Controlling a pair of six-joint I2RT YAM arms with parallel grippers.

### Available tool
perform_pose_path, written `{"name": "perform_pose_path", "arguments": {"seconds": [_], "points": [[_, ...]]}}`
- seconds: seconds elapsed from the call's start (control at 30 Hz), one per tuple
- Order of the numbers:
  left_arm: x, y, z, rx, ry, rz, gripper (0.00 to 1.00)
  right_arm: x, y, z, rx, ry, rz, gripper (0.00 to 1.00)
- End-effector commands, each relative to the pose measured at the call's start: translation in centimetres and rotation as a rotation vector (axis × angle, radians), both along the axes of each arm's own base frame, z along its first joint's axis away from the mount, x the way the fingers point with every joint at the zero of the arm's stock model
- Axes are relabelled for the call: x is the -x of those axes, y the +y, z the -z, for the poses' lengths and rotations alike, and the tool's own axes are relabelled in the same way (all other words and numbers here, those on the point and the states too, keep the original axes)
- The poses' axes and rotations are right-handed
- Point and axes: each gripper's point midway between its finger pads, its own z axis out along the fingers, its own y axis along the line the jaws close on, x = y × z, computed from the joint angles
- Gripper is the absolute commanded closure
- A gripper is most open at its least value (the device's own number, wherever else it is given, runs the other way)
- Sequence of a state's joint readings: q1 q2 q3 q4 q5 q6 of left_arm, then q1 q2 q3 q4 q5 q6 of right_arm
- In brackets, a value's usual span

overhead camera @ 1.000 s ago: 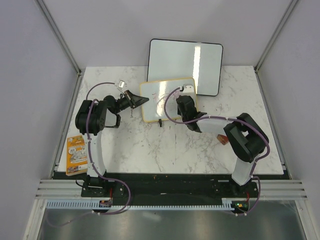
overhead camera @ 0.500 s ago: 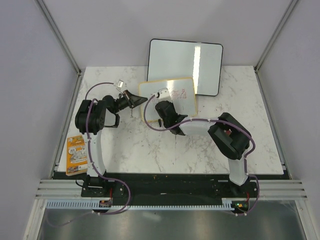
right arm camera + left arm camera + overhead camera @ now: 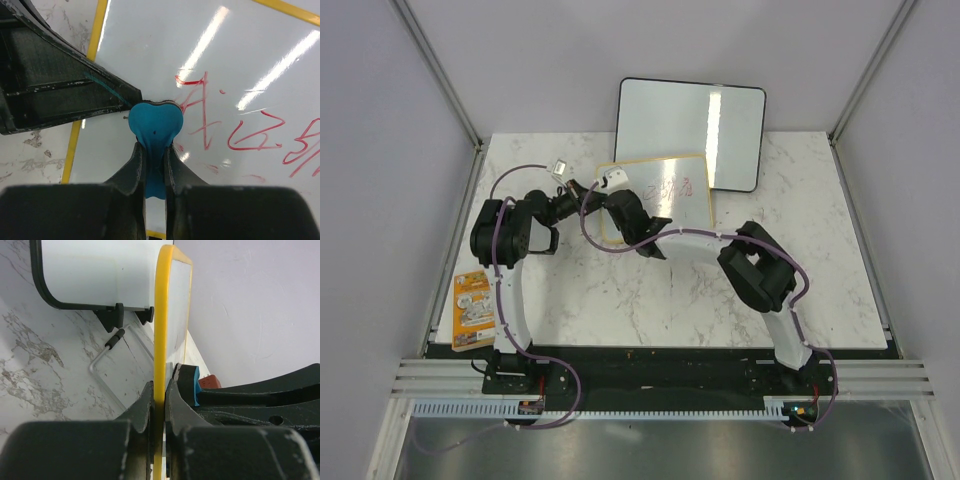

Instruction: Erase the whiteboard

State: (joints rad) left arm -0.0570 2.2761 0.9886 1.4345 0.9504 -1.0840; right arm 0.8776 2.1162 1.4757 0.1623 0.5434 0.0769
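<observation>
The whiteboard (image 3: 672, 190), yellow-framed with red marks (image 3: 676, 187) on its right half, stands tilted at the back middle of the table. My left gripper (image 3: 590, 197) is shut on its left edge. In the left wrist view the yellow frame (image 3: 160, 315) runs between the closed jaws (image 3: 159, 395). My right gripper (image 3: 154, 150) is shut on a blue eraser (image 3: 155, 124), which presses on the white face (image 3: 150, 50) near that left edge, just left of the red writing (image 3: 250, 135). The eraser (image 3: 195, 385) sits close beside the left fingers (image 3: 60, 95).
A larger black-framed white board (image 3: 690, 130) leans behind the small one, its feet (image 3: 112, 317) on the marble. An orange packet (image 3: 473, 310) lies at the table's left edge. A reddish block (image 3: 210, 382) shows behind the right arm in the left wrist view.
My right gripper has swept the eraser leftward across the board, from its right side to its left edge, uncovering the red marks. The left gripper keeps its hold in the same place.
</observation>
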Motion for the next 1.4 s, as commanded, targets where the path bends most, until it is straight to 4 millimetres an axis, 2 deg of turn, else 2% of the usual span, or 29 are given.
{"name": "perform_pose_path", "arguments": {"seconds": [0.0,0.1,0.2,0.27,0.4,0.57,0.6,0.67,0.7,0.77,0.8,0.93,1.0,1.13,1.23,1.3,1.37], "points": [[1.7,-1.0,-1.4,-0.020,-0.223,0.062,0.98,-0.8,1.6,3.9,-0.006,0.083,-0.061,1.00],[1.7,-1.0,-1.4,-0.020,-0.224,0.062,0.98,-2.6,0.0,3.1,-0.027,0.081,-0.003,1.00],[1.7,-1.0,-1.4,-0.020,-0.224,0.062,0.98,-4.2,-2.5,2.4,-0.027,0.071,0.051,1.00],[1.7,-1.0,-1.4,-0.021,-0.224,0.062,0.98,-4.8,-3.9,1.9,-0.012,0.056,0.084,1.00],[1.7,-0.9,-1.3,-0.022,-0.224,0.061,0.98,-5.6,-7.1,2.0,0.002,0.061,0.142,1.00],[1.7,-1.0,-1.4,-0.023,-0.227,0.062,0.98,-5.4,-11.8,3.5,0.012,0.094,0.232,1.00],[1.7,-1.0,-1.4,-0.023,-0.227,0.062,0.98,-5.4,-13.7,4.3,0.022,0.109,0.269,1.00],[1.7,-1.0,-1.4,-0.023,-0.227,0.062,0.98,-5.4,-15.4,4.3,0.000,0.116,0.312,1.00],[1.7,-1.0,-1.3,-0.023,-0.225,0.062,0.98,-5.3,-17.2,5.0,0.006,0.131,0.345,1.00],[1.7,-0.9,-1.3,-0.023,-0.225,0.060,0.98,-5.3,-18.9,4.8,-0.004,0.134,0.384,1.00],[1.8,-1.0,-1.3,-0.022,-0.224,0.062,0.98,-5.2,-20.6,5.2,0.004,0.142,0.419,1.00],[1.7,-0.9,-1.3,-0.023,-0.227,0.060,0.98,-4.7,-23.9,5.7,0.005,0.153,0.498,1.00],[1.7,-1.0,-1.4,-0.022,-0.226,0.062,0.98,-4.4,-24.7,6.2,0.002,0.167,0.503,1.00],[1.7,-1.0,-1.4,-0.021,-0.226,0.064,0.98,-4.2,-23.6,6.1,-0.005,0.187,0.433,1.00],[1.7,-1.0,-1.4,-0.022,-0.226,0.067,0.98,-3.8,-21.0,5.5,-0.050,0.204,0.319,1.00],[1.7,-1.0,-1.3,-0.022,-0.225,0.068,0.98,-3.2,-18.1,4.9,-0.037,0.191,0.231,1.00],[1.7,-0.9,-1.4,-0.022,-0.228,0.068,0.98,-2.7,-16.1,4.6,-0.012,0.181,0.190,1.00]]}}
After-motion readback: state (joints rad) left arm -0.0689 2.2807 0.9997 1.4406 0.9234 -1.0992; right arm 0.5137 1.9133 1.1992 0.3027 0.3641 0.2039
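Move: The right hand holds the blue eraser on the left part of the small whiteboard; the remaining red writing lies about 13 cm to its right, 3 cm farther out and slightly higher. The board's right edge is roughly 23 cm right and 6 cm ahead of the hand, its left edge some 5 cm left and 1 cm back. From the left hand, pinching that left edge, the writing is about 14 cm right and 3 cm ahead. Right hand sweeps the eraser about 17 cm right, partly forward, across the writing; left still pinches the board. ##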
